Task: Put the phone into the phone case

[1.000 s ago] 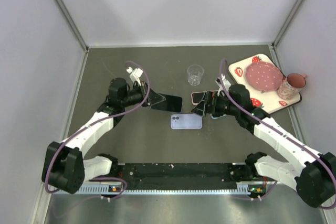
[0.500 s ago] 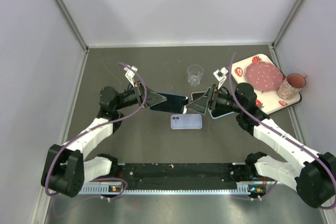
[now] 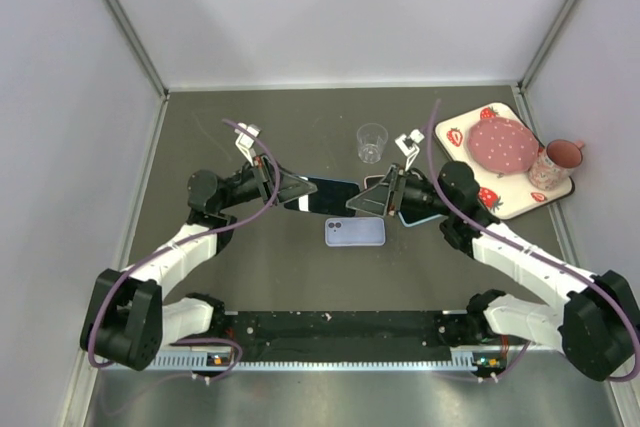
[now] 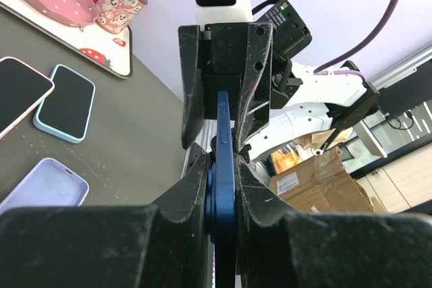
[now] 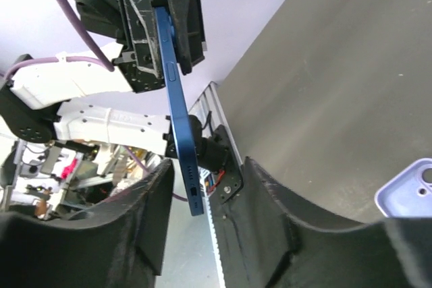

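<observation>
My left gripper (image 3: 300, 193) is shut on a dark blue phone (image 3: 328, 195) and holds it flat above the table, pointing right. In the left wrist view the phone (image 4: 225, 141) runs straight out between the pads. My right gripper (image 3: 362, 203) faces it from the right, and the phone's free end (image 5: 181, 123) sits between its fingers (image 5: 266, 197) with a gap on each side, so that gripper (image 5: 202, 190) is open. The lilac phone case (image 3: 354, 232) lies flat on the table just below both grippers; it also shows in the wrist views (image 4: 42, 188) (image 5: 413, 185).
A pink-rimmed phone (image 3: 377, 184) and a light blue phone (image 4: 65, 102) lie on the table under the right arm. A clear glass (image 3: 372, 142) stands behind them. At the back right, a strawberry tray (image 3: 470, 130) carries a pink bowl (image 3: 503, 144) and a mug (image 3: 558, 159).
My left gripper raised the blue phone. My right gripper swung left to the phone's free end and narrowed its jaws around it.
</observation>
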`<state>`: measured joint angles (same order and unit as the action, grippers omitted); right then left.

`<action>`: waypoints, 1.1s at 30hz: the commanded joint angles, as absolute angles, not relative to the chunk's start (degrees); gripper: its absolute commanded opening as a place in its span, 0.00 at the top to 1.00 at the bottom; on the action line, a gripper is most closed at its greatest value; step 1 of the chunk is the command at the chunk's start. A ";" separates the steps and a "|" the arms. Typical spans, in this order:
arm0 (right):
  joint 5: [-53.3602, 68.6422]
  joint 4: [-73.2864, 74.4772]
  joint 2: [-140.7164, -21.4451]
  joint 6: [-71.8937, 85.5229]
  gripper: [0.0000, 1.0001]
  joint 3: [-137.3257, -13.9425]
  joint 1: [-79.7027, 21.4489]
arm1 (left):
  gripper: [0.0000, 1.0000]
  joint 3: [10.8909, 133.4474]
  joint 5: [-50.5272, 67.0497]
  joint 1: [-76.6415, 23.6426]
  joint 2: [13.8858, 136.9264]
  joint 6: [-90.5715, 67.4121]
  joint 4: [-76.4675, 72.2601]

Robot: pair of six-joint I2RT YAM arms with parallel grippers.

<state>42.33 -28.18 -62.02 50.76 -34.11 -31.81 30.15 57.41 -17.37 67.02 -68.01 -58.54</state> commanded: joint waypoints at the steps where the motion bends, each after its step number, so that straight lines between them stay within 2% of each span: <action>1: 42.45 -34.63 -62.84 52.12 0.58 -34.72 -33.48 | 1.00 30.15 57.22 -17.23 66.27 -69.35 -64.86; 2: 42.36 -35.15 -62.93 52.47 0.59 -34.54 -33.40 | 1.00 29.97 57.22 -17.14 66.18 -69.43 -64.78; 5: 42.28 -35.51 -63.19 53.00 0.70 -34.63 -33.49 | 1.00 29.97 57.31 -17.23 66.18 -69.17 -64.60; 6: 42.28 -35.51 -63.19 53.09 0.78 -34.72 -33.57 | 1.00 30.06 57.39 -17.14 66.09 -69.08 -64.60; 7: 42.19 -35.51 -63.28 53.00 0.82 -34.72 -33.49 | 1.00 30.06 57.39 -17.23 66.27 -69.08 -64.51; 8: 42.10 -35.42 -63.11 53.00 0.94 -34.80 -33.57 | 1.00 30.06 57.48 -17.23 66.27 -69.08 -64.42; 9: 42.10 -35.51 -63.11 53.00 1.00 -34.80 -33.49 | 1.00 30.06 57.48 -17.14 66.27 -69.08 -64.42; 11: 42.36 -35.16 -63.11 52.65 1.00 -35.07 -33.57 | 1.00 30.06 57.57 -17.14 66.27 -68.82 -64.34; 13: 42.28 -34.72 -63.19 52.38 1.00 -35.33 -33.58 | 0.94 29.97 57.74 -17.14 66.27 -68.38 -63.38; 14: 42.28 -33.93 -63.28 51.86 1.00 -35.51 -33.66 | 0.80 30.06 57.74 -17.14 66.27 -67.60 -62.85; 21: 41.92 -31.82 -63.02 50.71 1.00 -35.95 -33.66 | 0.44 30.85 55.90 -17.05 64.69 -62.67 -55.12; 26: 41.13 -28.39 -62.84 49.57 1.00 -36.39 -33.57 | 0.36 34.43 52.92 -17.05 61.36 -52.41 -41.61; 27: 40.96 -27.87 -62.75 49.31 1.00 -36.30 -33.66 | 0.36 35.67 49.52 -16.96 60.65 -49.42 -30.09; 31: 39.21 -21.39 -62.67 47.03 1.00 -37.52 -33.49 | 0.32 42.18 37.90 -17.05 57.83 -32.57 -6.58; 33: 37.98 -17.34 -62.67 44.57 1.00 -38.40 -33.57 | 0.32 45.95 31.68 -17.05 57.57 -28.23 -0.29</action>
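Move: The phone is in the left hand, its middle about 4 cm to that hand's right and 1 cm back; from the open right fingers that middle lies some 6 cm left, 1 cm ahead, level. The empty lavender case lies on the table, roughly 18 cm straight beneath the right hand. From that hand, the phone in the pink case is about 12 cm ahead and 9 cm right, the blue-cased one 9 cm ahead and 15 cm right, both some 18 cm down. The right fingers shut on the phone's right-hand end while that hand eases about a centimetre left, back and up; only then does the left gripper open and let go of the other end. The left hand backs off forward by about 4 cm, turning some 15 degrees counter-clockwise with its left side rising, as the right, keeping its pinch, sinks about 3 cm towards the lavender case. ##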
